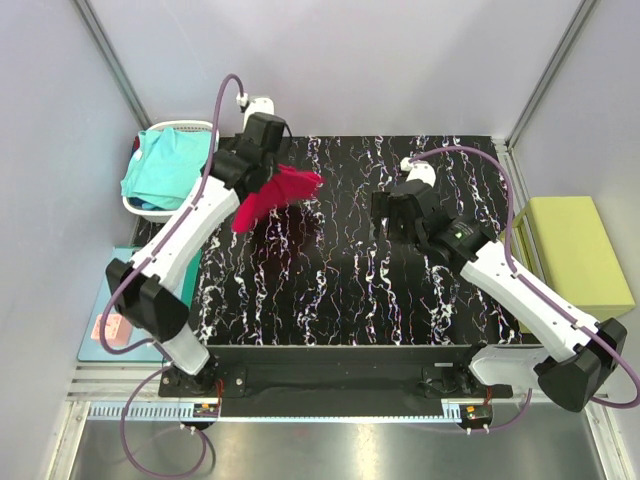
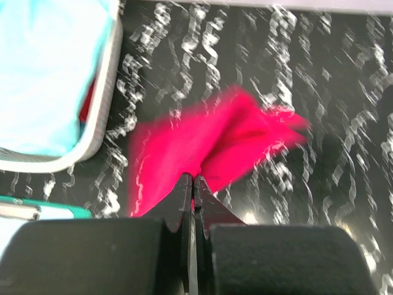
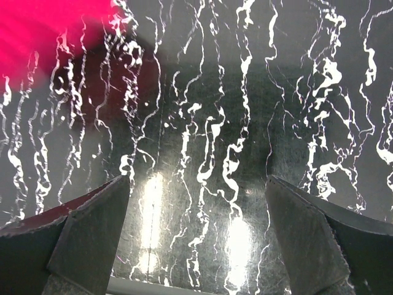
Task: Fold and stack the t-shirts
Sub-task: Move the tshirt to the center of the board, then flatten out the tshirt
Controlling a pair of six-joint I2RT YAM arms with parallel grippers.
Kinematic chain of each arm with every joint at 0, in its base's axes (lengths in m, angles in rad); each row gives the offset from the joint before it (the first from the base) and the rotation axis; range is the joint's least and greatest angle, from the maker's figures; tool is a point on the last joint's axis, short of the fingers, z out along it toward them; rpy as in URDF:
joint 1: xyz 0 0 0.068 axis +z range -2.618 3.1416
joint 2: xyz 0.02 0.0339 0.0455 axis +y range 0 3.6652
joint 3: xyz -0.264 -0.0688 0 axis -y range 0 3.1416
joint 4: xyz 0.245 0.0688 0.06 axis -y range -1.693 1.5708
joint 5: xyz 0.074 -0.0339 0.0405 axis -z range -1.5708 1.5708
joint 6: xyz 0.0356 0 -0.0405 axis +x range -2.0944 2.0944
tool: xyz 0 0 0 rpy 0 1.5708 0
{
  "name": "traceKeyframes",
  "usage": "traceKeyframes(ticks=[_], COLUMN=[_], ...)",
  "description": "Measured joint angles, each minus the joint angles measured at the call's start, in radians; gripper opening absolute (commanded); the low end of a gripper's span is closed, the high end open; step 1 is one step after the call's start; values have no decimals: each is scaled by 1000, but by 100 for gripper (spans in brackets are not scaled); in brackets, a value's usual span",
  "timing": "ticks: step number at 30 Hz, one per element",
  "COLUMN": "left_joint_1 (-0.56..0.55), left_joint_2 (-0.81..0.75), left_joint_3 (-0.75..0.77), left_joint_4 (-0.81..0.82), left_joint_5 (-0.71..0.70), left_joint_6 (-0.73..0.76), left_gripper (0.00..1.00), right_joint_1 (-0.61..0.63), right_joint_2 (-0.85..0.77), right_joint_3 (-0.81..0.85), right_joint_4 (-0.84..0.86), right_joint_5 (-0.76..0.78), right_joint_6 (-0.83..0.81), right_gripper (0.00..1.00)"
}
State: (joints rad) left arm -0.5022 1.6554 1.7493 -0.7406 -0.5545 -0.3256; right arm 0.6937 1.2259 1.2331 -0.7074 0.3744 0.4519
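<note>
The crimson-red t-shirt (image 1: 275,193) hangs bunched above the black marbled table (image 1: 340,290), near its far left corner. My left gripper (image 1: 262,168) is shut on it; in the left wrist view the cloth (image 2: 209,144) spreads out from the closed fingertips (image 2: 194,179). The turquoise t-shirt (image 1: 165,168) lies crumpled in the white basket (image 1: 195,128) at the far left, also seen as turquoise cloth (image 2: 46,67) in the basket (image 2: 98,123). My right gripper (image 1: 392,217) stands open over the bare table, nothing between its fingers (image 3: 92,227). A corner of the red shirt (image 3: 43,31) shows at that view's upper left.
A yellow-green block (image 1: 578,250) lies off the table's right edge. A light-blue clipboard (image 1: 115,320) lies off the left edge, below the basket. White cable mounts sit on my arms, by the grippers.
</note>
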Motion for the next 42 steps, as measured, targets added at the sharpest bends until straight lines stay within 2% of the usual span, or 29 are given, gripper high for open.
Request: traceKeyframes(ticks=[6, 8, 9, 10, 11, 12, 14, 16, 22, 24, 25, 28, 32, 37, 42], left_joint_1=[-177, -240, -272, -301, -323, -347, -379, -404, -415, -414, -414, -414, -417, -466, -518], left_joint_2=[-98, -110, -111, -111, -111, -111, -111, -119, -237, -280, -296, -321, -332, -323, -289], left_joint_3=[-201, -275, -309, -341, -366, -396, -429, -449, -463, -463, -464, -488, -553, -585, -584], left_joint_4=[-8, -8, -12, -13, -16, -22, -32, -37, -46, -50, -53, -52, -63, -86, -81], left_joint_5=[2, 5, 8, 9, 8, 7, 3, -5, -49, -72, -81, -89, -79, -74, -72], left_joint_6=[-74, -106, -122, -135, -146, -169, -187, -207, -225, -225, -227, -241, -278, -311, -328], left_gripper=[0, 8, 34, 48, 57, 75, 87, 92, 94, 94, 94, 94, 94, 94, 94], right_joint_1=[0, 0, 0, 0, 0, 0, 0, 0, 0, 0, 0, 3, 42, 192, 311], right_joint_2=[-25, -37, -42, -45, -48, -50, -51, -51, -48, -48, -51, -68, -97, -64, 43], right_joint_3=[21, 21, 21, 21, 21, 21, 21, 21, 16, -4, -28, -134, -271, -289, -289], right_joint_4=[-1, -1, -2, -2, -2, -2, -3, -10, -32, -27, -22, -9, -27, -21, 23], right_joint_5=[6, 7, 7, 7, 7, 6, 6, 5, -16, -39, -55, -107, -143, -141, -157], right_joint_6=[0, 2, 3, 5, 8, 11, 17, 20, 22, 28, 34, 61, 111, 157, 207], right_gripper=[100, 100, 100, 100, 100, 100, 100, 100, 97, 87, 76, 55, 58, 58, 60])
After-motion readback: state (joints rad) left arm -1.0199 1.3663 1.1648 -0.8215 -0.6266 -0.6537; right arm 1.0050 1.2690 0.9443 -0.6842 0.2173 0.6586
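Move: My left hand already holds the red t-shirt, its middle hanging about 10 cm below the fingers and 4 cm back. The landing spot, mid-board towards its near edge, lies some 20 cm back, 10 cm right and 27 cm below that hand; the laundry basket stands roughly 19 cm left, 2 cm back and 22 cm lower. From my empty right hand the t-shirt is about 18 cm left, 4 cm ahead and 6 cm lower. I sweep the t-shirt back about 15 cm, down and rightward with my left hand, opening wide near the bottom to let go, then rise some 5 cm and sink again, easing farther back over the cloth. My right hand waits, then drops some 12 cm and draws back as far, drifting left towards the cloth's near right part, tipping 20 degrees down, fingers narrowing to just over half. ##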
